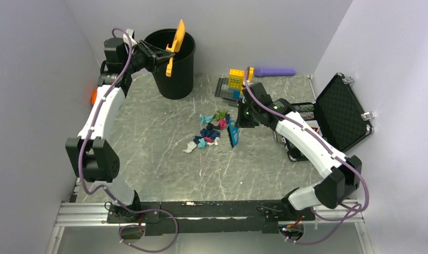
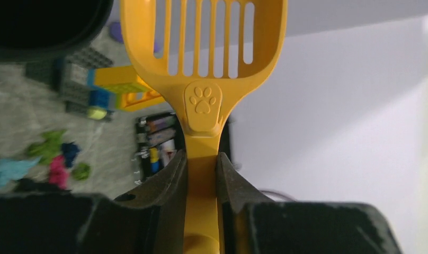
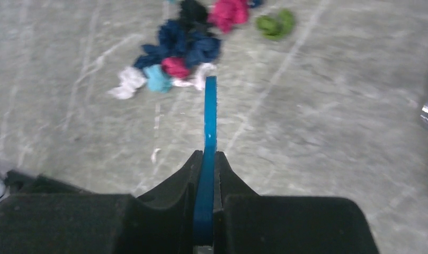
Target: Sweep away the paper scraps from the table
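The paper scraps (image 1: 211, 131) lie in a loose pile of pink, navy, teal, green and white wads on the marble table (image 1: 164, 159), near its middle. They also show in the right wrist view (image 3: 183, 45) and the left wrist view (image 2: 53, 159). My left gripper (image 1: 158, 57) is shut on the handle of a yellow slotted scoop (image 1: 176, 45), held up over a black bucket (image 1: 172, 61). The scoop (image 2: 204, 58) is empty. My right gripper (image 1: 242, 114) is shut on a flat blue brush (image 1: 233, 133), whose edge (image 3: 209, 121) stands just right of the pile.
A stack of building bricks (image 1: 234, 82) on a dark baseplate and a purple handle (image 1: 275, 71) lie at the back. An open black case (image 1: 341, 111) with striped chips stands at the right. Grey walls close in on the left, back and right.
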Controlling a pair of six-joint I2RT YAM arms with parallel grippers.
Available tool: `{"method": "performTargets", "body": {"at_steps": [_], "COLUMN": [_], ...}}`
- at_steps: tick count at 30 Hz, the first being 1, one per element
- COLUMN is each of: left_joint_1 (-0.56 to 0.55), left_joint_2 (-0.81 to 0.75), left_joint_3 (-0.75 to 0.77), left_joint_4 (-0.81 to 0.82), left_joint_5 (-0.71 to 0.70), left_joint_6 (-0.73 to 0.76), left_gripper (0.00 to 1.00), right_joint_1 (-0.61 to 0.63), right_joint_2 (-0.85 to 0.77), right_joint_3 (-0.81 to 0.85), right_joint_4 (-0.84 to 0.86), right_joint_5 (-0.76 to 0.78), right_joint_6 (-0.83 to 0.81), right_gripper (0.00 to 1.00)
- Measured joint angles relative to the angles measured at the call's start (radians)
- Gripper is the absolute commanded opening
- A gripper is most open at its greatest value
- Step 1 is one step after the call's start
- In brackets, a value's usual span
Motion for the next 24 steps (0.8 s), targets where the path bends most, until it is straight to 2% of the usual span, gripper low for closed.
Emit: {"method": "performTargets", "body": {"at_steps": [5,10,16,24], "left_joint_1": [-0.093,-0.179,-0.179,-0.179], "left_joint_2": [-0.196,-0.415,-0.569,-0.719], "left_joint_3": [0.020,-0.084,-0.270,-0.422], "left_joint_4": [-0.317,-0.509,-0.694,-0.867], "left_joint_5": [-0.099,-0.228,-0.426,-0.708], "left_joint_6": [0.379,0.628,0.757,0.833], "left_gripper": [0.00,0.00,0.00,0.00], "right_joint_1": [0.001,0.002,0.024,0.166], "right_joint_2": [0.137,0.290,0.451,0.759], "right_joint_3": [0.092,0.230,0.369,0.658], "right_joint_4": [0.083,0.121,0.140,0.100], "right_joint_5": [-0.175,-0.274,-0.372,-0.442], "right_joint_6": [-0.023,-0.044,-0.060,-0.104], "right_gripper": [0.00,0.00,0.00,0.00]}}
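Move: The white scrap, at the near left end of the scrap pile, lies level with my right hand, about 20 cm to its left and 20 below. The pile's middle is some 6 cm ahead and 11 left, the stray green scrap 9 ahead and straight in line. From my left hand, the white scrap is roughly 19 cm back, 5 right and 39 down; the bin stands about 9 cm ahead and 2 left, its middle 25 lower. I carry the brush some 22 cm left over the pile with my right hand, edging forward at first, then sinking about 5 cm beside the white scrap while turning counter-clockwise. Meanwhile my left hand pulls the scoop back off the bin, about 21 cm, rises slightly, then drops about 13 cm and drifts left, rolling its left side up nearly 60 degrees. Both keep their grips. ##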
